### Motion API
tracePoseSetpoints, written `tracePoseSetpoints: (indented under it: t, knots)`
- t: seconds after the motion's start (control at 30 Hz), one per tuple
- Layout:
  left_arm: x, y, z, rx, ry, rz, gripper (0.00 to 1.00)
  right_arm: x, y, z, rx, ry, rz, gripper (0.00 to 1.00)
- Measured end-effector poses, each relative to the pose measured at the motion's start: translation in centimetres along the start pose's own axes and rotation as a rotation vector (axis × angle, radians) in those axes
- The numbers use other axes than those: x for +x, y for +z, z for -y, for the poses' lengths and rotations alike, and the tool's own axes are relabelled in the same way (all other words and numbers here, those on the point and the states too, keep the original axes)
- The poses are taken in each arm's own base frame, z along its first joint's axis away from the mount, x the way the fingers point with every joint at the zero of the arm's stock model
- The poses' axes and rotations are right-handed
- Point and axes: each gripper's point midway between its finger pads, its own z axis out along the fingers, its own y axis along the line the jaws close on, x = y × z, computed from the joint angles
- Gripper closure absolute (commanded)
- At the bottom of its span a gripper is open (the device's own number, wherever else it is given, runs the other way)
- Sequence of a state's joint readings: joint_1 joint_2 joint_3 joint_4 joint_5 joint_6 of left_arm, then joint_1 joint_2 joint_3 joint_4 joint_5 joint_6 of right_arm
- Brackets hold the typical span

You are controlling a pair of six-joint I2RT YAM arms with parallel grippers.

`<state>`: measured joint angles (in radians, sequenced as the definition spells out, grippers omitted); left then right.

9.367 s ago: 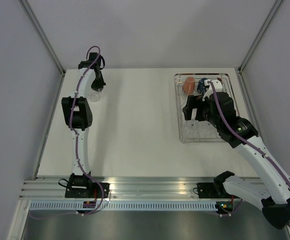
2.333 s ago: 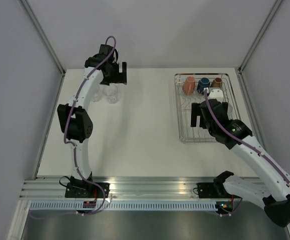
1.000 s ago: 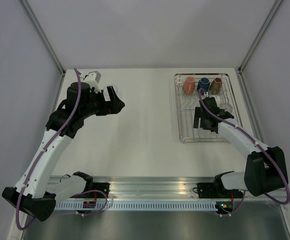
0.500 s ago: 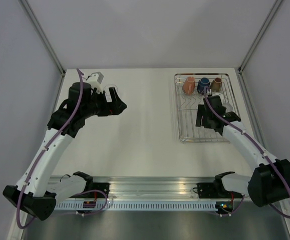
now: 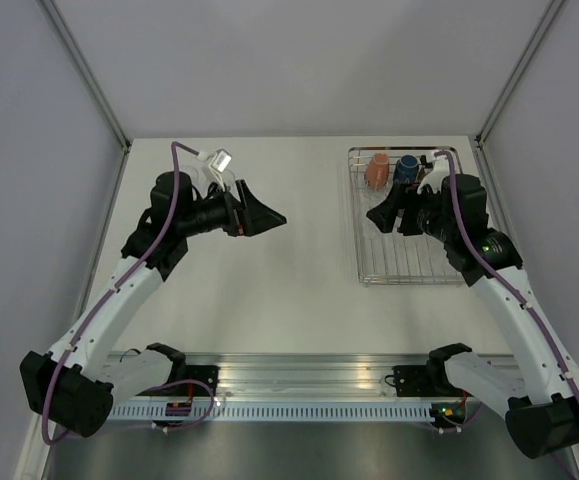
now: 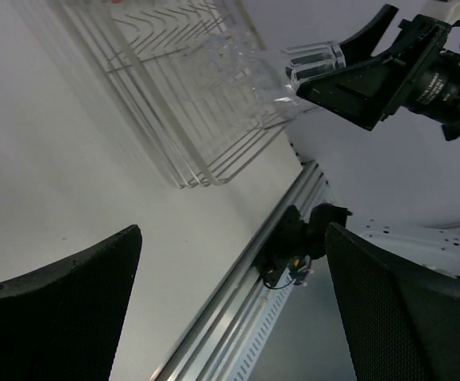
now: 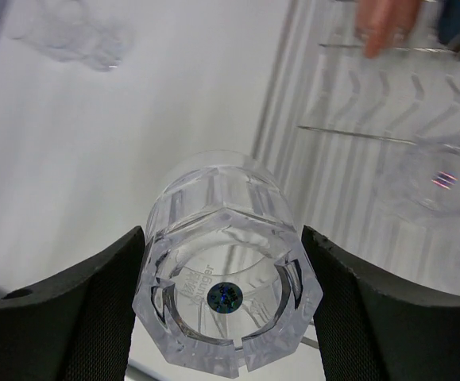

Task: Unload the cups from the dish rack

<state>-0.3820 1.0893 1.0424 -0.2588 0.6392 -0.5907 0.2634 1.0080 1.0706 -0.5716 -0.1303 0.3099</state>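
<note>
The dish rack (image 5: 409, 262) is a silver wire rack at the back right of the table. My right gripper (image 5: 391, 215) hovers over the rack's left half, shut on a clear glass cup (image 7: 228, 295) whose base faces the wrist camera. That held cup (image 6: 313, 67) also shows in the left wrist view. A second clear cup (image 7: 436, 182) stays in the rack. A salmon mug (image 5: 377, 171) and a dark blue mug (image 5: 406, 168) stand at the rack's far end. My left gripper (image 5: 267, 212) is open and empty over the table's middle left, pointing toward the rack (image 6: 183, 99).
Blurred clear glasses (image 7: 75, 33) stand on the white table at the far left. The aluminium rail (image 5: 309, 375) with both arm bases runs along the near edge. Grey walls close in the left, back and right sides.
My right gripper has closed on a clear cup and lifted it off the rack toward the left. My left arm has swung right, its open gripper now facing the rack.
</note>
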Motion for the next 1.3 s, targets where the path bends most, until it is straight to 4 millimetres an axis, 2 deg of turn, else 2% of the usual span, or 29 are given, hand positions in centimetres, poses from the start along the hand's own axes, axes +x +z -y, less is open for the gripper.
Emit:
tracePoseSetpoints:
  t: [0.13,0.27,0.57,0.67,0.8,0.9,0.93,1.0,1.03,1.1,1.13,1.2,1.23,1.27,1.3]
  knots:
    - [-0.1,0.6,1.6,0.132,-0.044,0.030,0.01,-1.8,-0.8,-5.2,-0.275,0.048,0.068,0.61]
    - [-0.4,0.7,3.5,0.270,-0.088,0.060,0.01,-3.0,-2.1,-9.1,-0.504,0.113,0.163,0.61]
    - [-1.1,-0.2,8.6,0.553,-0.096,0.069,0.01,-4.9,-6.2,-15.3,-0.826,0.172,0.295,0.59]
    - [-1.0,-0.6,10.1,0.612,-0.077,0.067,0.03,-5.1,-6.7,-17.1,-0.896,0.168,0.306,0.59]
    - [-0.5,-1.0,11.7,0.667,-0.053,0.062,0.10,-4.7,-6.4,-18.7,-0.954,0.165,0.295,0.58]
    - [-0.1,-1.1,12.4,0.689,-0.047,0.049,0.20,-4.2,-5.9,-19.1,-0.966,0.170,0.281,0.58]
    - [0.1,-1.0,12.5,0.692,-0.047,0.045,0.27,-4.1,-5.8,-19.2,-0.971,0.171,0.278,0.58]
    - [0.3,-1.0,12.7,0.697,-0.048,0.038,0.34,-3.8,-5.5,-19.4,-0.978,0.172,0.273,0.58]
    - [0.3,-1.0,12.8,0.698,-0.048,0.036,0.43,-3.8,-5.5,-19.5,-0.981,0.173,0.271,0.59]
    - [0.2,-0.9,13.0,0.701,-0.048,0.035,0.53,-3.6,-5.4,-19.8,-0.989,0.174,0.266,0.59]
    - [0.2,-0.9,13.0,0.700,-0.047,0.034,0.65,-3.6,-5.4,-19.9,-0.992,0.173,0.267,0.58]
    - [0.1,-0.8,13.0,0.694,-0.048,0.034,0.75,-3.6,-5.5,-20.1,-1.002,0.171,0.269,0.58]
    - [0.1,-0.7,12.9,0.690,-0.048,0.035,0.89,-3.6,-5.5,-20.2,-1.005,0.171,0.270,0.58]
    - [0.1,-0.6,12.9,0.686,-0.046,0.038,0.97,-3.7,-5.6,-20.3,-1.012,0.174,0.270,0.57]
    - [0.0,-0.5,12.8,0.682,-0.036,0.046,0.98,-3.7,-5.5,-20.3,-1.010,0.180,0.273,0.55]
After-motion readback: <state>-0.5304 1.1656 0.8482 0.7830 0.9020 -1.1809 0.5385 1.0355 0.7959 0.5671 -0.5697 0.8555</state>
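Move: The right hand already holds a clear cup, its middle about 4 cm ahead, 32 cm right and 4 cm below the left hand. From the right hand the open left gripper lies some 33 cm left, 2 cm back and 2 cm higher. In the rack, the orange cup stands about 20 cm ahead and 3 cm left of the right hand, the blue cup 20 cm ahead and 6 cm right, both some 16 cm below. Right hand swings the cup 20 cm left and up; left hand rises 9 cm, drawing back, and pinches its rim. ##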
